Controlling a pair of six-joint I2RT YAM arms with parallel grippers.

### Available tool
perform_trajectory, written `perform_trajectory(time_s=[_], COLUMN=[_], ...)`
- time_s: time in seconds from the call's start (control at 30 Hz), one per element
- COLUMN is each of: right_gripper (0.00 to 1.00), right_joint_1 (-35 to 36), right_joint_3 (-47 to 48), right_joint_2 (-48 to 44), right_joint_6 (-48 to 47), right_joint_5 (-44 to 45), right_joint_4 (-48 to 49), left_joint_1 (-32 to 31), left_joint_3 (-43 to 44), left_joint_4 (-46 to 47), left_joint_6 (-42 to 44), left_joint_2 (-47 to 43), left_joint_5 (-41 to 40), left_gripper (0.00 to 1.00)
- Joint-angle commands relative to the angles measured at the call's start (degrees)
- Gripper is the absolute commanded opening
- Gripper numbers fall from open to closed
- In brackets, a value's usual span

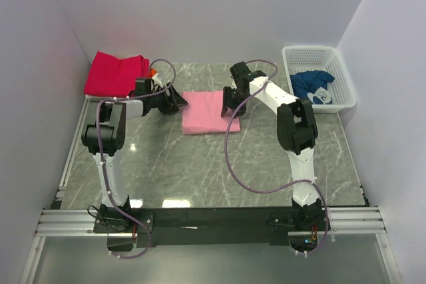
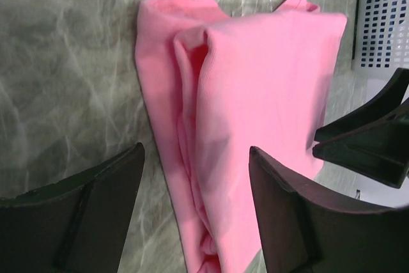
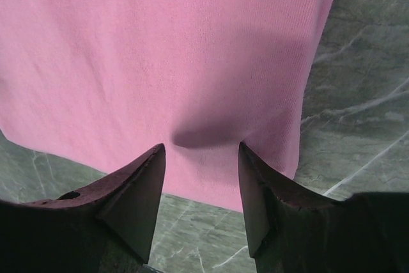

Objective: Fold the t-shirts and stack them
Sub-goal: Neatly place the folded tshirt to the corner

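A folded light pink t-shirt (image 1: 203,116) lies flat at the middle back of the marble table. My left gripper (image 1: 178,102) is at its left edge, open. In the left wrist view its jaws (image 2: 197,150) straddle the shirt's bunched folded edge (image 2: 268,81) without closing on it. My right gripper (image 1: 231,107) hangs over the shirt's right edge, open, with only cloth (image 3: 160,49) beneath its tips (image 3: 200,148). A folded magenta-red t-shirt (image 1: 116,73) lies at the back left, with a bit of orange cloth (image 1: 153,70) beside it. A dark blue t-shirt (image 1: 313,84) sits in the basket.
The white mesh basket (image 1: 346,79) stands at the back right, and its corner (image 2: 383,17) shows in the left wrist view. White walls close in the back and both sides. A metal rail (image 1: 73,157) runs along the table's left edge.
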Motion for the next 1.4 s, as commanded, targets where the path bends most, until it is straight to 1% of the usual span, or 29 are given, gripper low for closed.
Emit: perform_trajectory(time_s=[0.0, 0.2, 0.33, 0.67, 0.93, 1.07, 1.1, 1.13, 1.17, 1.23, 1.3, 1.33, 1.37], right_gripper=[0.56, 0.56, 0.56, 0.56, 0.56, 0.56, 0.56, 0.56, 0.56, 0.56, 0.57, 0.59, 0.60], right_joint_1=[-0.3, -0.3, -0.3, -0.3, -0.3, -0.4, -0.4, -0.3, -0.4, -0.4, -0.4, -0.4, -0.6], right_joint_3=[1.9, 1.9, 2.7, 5.7, 6.2, 6.4, 6.7, 6.9, 7.1, 7.9, 7.9, 7.7, 7.5], right_joint_2=[1.2, 1.7, 2.2, 4.4, 4.7, 4.5, 4.6, 4.6, 4.7, 4.6, 4.3, 4.0, 3.4], right_joint_6=[-1.2, -1.2, -1.4, -1.7, -2.6, -3.4, -3.5, -3.6, -3.8, -4.3, -4.5, -4.6, -4.7], right_joint_5=[-0.4, -0.5, -0.6, -1.1, -1.2, -1.1, -1.1, -1.1, -1.1, -0.6, -0.2, 0.5, 1.0], right_joint_4=[-0.7, -0.7, -1.0, -1.9, -2.8, -3.2, -3.3, -3.4, -3.8, -4.6, -4.8, -4.9, -5.0], left_joint_1=[-0.8, -3.3, -6.0, -9.4, -11.5, -12.8, -13.3, -13.5, -13.6, -13.7, -13.6, -13.5, -13.3], left_joint_3=[-0.3, -0.2, 0.3, 2.8, 6.2, 10.1, 11.3, 12.1, 13.0, 17.3, 22.2, 23.8, 25.6], left_joint_4=[-1.9, -2.5, -3.5, -4.9, -8.2, -12.9, -13.9, -15.0, -16.3, -23.1, -28.2, -32.5, -35.3], left_joint_6=[0.9, 0.4, 0.3, -1.6, -1.1, 0.5, 0.9, 1.4, 2.1, 5.1, 9.1, 10.4, 11.6], left_joint_2=[4.4, 6.8, 8.0, 9.8, 11.7, 12.9, 13.1, 13.2, 13.3, 13.9, 14.2, 14.3, 14.5], left_joint_5=[-3.3, -2.6, -2.0, 0.1, -0.8, -1.1, -1.4, -1.7, -2.4, -6.3, -9.9, -14.1, -16.0], left_gripper=[0.75, 0.74, 0.74, 0.70, 0.57, 0.46, 0.37, 0.33, 0.20, 0.01, 0.00, 0.00, 0.00])
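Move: The folded pink t-shirt's middle lies some 12 cm to the left hand's right and 3 cm nearer the base, about 2 cm lower; the open fingers are at its left edge. The stacked red t-shirts are about 24 cm to this hand's left and 12 cm farther out, with the orange cloth beside them, 10 cm left and 12 cm out. From the right hand, at the shirt's right part, the middle is 6 cm left, 1 cm ahead and 2 cm below. Rightward, the left hand travels about 10 cm in from the shirt's left edge towards its middle, turning some 10 degrees clockwise and sinking slightly near the end as its wide-open fingers close and pinch the cloth. The right hand, already resting on the shirt's right part with fingers half open, presses about 1.5 cm farther down. ##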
